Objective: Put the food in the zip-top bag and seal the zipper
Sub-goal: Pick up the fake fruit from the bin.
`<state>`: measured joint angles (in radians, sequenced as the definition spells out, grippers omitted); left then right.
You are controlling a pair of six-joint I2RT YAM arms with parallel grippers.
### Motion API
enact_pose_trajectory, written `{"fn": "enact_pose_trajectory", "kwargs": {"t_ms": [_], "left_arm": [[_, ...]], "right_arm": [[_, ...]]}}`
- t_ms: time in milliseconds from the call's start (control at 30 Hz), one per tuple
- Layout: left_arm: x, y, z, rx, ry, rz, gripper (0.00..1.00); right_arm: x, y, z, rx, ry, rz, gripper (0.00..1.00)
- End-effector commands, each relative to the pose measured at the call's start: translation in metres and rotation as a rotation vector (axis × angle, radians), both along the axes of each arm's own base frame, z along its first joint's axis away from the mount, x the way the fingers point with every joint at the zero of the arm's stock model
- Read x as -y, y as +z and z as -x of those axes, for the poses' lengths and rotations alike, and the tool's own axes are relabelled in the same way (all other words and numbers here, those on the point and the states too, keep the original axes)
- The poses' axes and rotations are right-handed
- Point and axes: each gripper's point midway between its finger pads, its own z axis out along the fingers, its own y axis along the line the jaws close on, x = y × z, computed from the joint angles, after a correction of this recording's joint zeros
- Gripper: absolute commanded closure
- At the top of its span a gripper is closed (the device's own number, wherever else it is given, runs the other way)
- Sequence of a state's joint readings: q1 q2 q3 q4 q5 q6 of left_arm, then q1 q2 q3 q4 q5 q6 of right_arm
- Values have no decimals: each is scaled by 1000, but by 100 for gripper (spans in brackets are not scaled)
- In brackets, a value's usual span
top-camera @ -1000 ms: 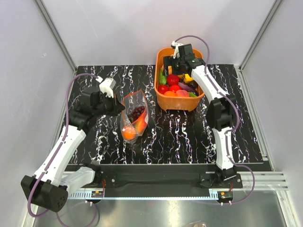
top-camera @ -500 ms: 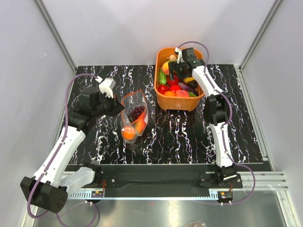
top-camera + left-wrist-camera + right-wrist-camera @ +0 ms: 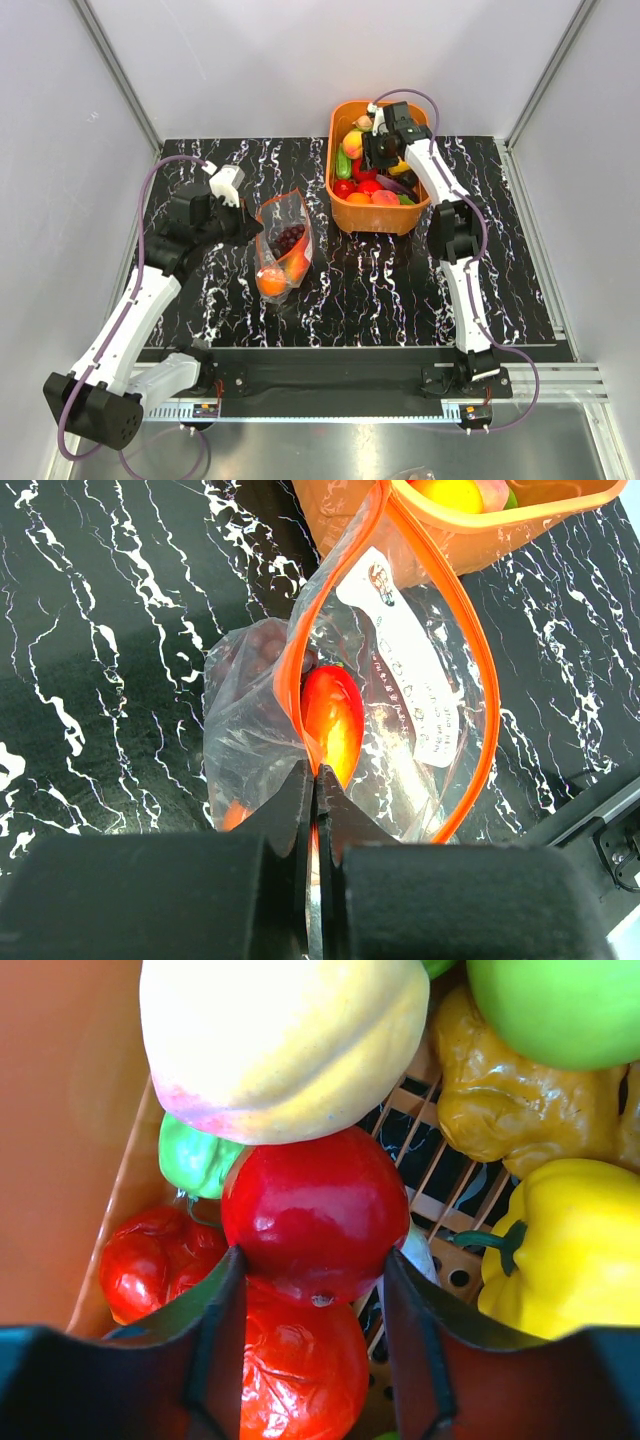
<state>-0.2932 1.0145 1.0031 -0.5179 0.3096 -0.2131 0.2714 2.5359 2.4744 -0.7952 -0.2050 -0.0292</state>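
Note:
The clear zip-top bag (image 3: 283, 243) lies on the black marbled table, mouth held wide. Inside it are a purple grape bunch (image 3: 291, 237), an orange (image 3: 272, 281) and a red-orange piece (image 3: 335, 725). My left gripper (image 3: 316, 770) is shut on the bag's near edge at the orange zipper (image 3: 480, 680) strip. My right gripper (image 3: 313, 1257) is down in the orange basket (image 3: 381, 221), its fingers (image 3: 222, 1300) pressed against both sides of a round red fruit (image 3: 315, 1210). That fruit rests among other food.
Around the red fruit in the basket lie a yellow-peach piece (image 3: 280, 1040), a yellow pepper (image 3: 560, 1240), a green apple (image 3: 560, 1005), a tan knobbly piece (image 3: 510, 1100) and wrinkled red pieces (image 3: 300, 1360). The basket wall (image 3: 70, 1110) is close on the left. White walls enclose the table.
My right gripper has moved down into the basket and closed from wide open onto the round red fruit. The left arm and the bag have not moved.

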Motion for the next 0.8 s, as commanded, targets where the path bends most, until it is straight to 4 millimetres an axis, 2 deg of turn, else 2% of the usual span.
{"fn": "enact_pose_trajectory", "kwargs": {"t_ms": [0,33,133,167,200,233,267,333,367,400,433,467,500,533,567,633,667,700,733,767], "left_arm": [[0,17,-9,83,1,8,100],[-1,17,-9,84,3,8,100],[-1,19,-9,89,4,9,100],[-1,18,-9,86,4,8,100],[-1,19,-9,89,4,9,100],[-1,18,-9,89,3,10,100],[-1,18,-9,87,3,9,100],[-1,18,-8,87,0,11,100],[-1,18,-8,87,0,11,100],[0,19,-7,89,-2,13,100],[0,18,-7,87,-3,14,100],[0,20,-7,91,-3,16,100],[0,19,-7,88,-3,16,100],[1,20,-6,90,-8,19,100],[1,21,-6,94,-8,21,100],[1,21,-5,93,-7,23,100],[1,21,-5,93,-7,23,100],[1,21,-5,92,-11,25,100],[2,20,-5,87,-10,25,100],[2,20,-5,85,-12,25,100]], "right_arm": [[-10,23,0,36,38,-38,56],[-10,25,0,40,41,-43,58],[-12,52,-2,98,42,-67,59],[-11,49,1,93,39,-67,61],[-10,72,-3,153,29,-79,62],[-9,73,0,153,24,-79,62],[-8,95,-1,205,15,-91,62],[-6,103,3,218,6,-95,63],[-6,124,5,263,9,-111,63],[-5,132,8,280,11,-117,63],[-4,132,13,276,12,-117,63],[-6,152,17,318,23,-136,63],[-5,159,20,322,7,-158,63],[-4,157,25,314,5,-158,63],[-5,174,31,342,12,-177,64],[-5,176,40,335,19,-189,65],[-9,192,49,355,45,-221,66],[-11,197,54,360,63,-237,67],[-14,191,63,341,82,-248,68],[-17,211,73,379,114,-285,68]]}}
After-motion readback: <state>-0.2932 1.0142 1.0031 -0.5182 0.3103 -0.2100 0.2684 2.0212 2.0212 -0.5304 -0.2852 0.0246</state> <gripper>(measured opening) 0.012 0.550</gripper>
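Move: The right hand already has the red pomegranate between its fingers, down in the bin; the bag's open mouth, where it is due, is some 25 cm back, 20 cm to its left and 10 cm higher. The yellow peach lies about 6 cm ahead and 4 cm left, the yellow pepper 7 cm right and level, a tomato 6 cm back and 3 cm lower. From the left hand the bag's mouth is about 3 cm ahead, 5 cm right and 2 cm lower. Keeping the pomegranate pinched between its two fingers, the right hand draws it up out of the fruit pile, slowly at first and then fast, about 15 cm up and 5 cm back, its fingers tipping up towards level with a slight roll, some 20 degrees in all. The left hand stays put, still pinching the bag's rim. ##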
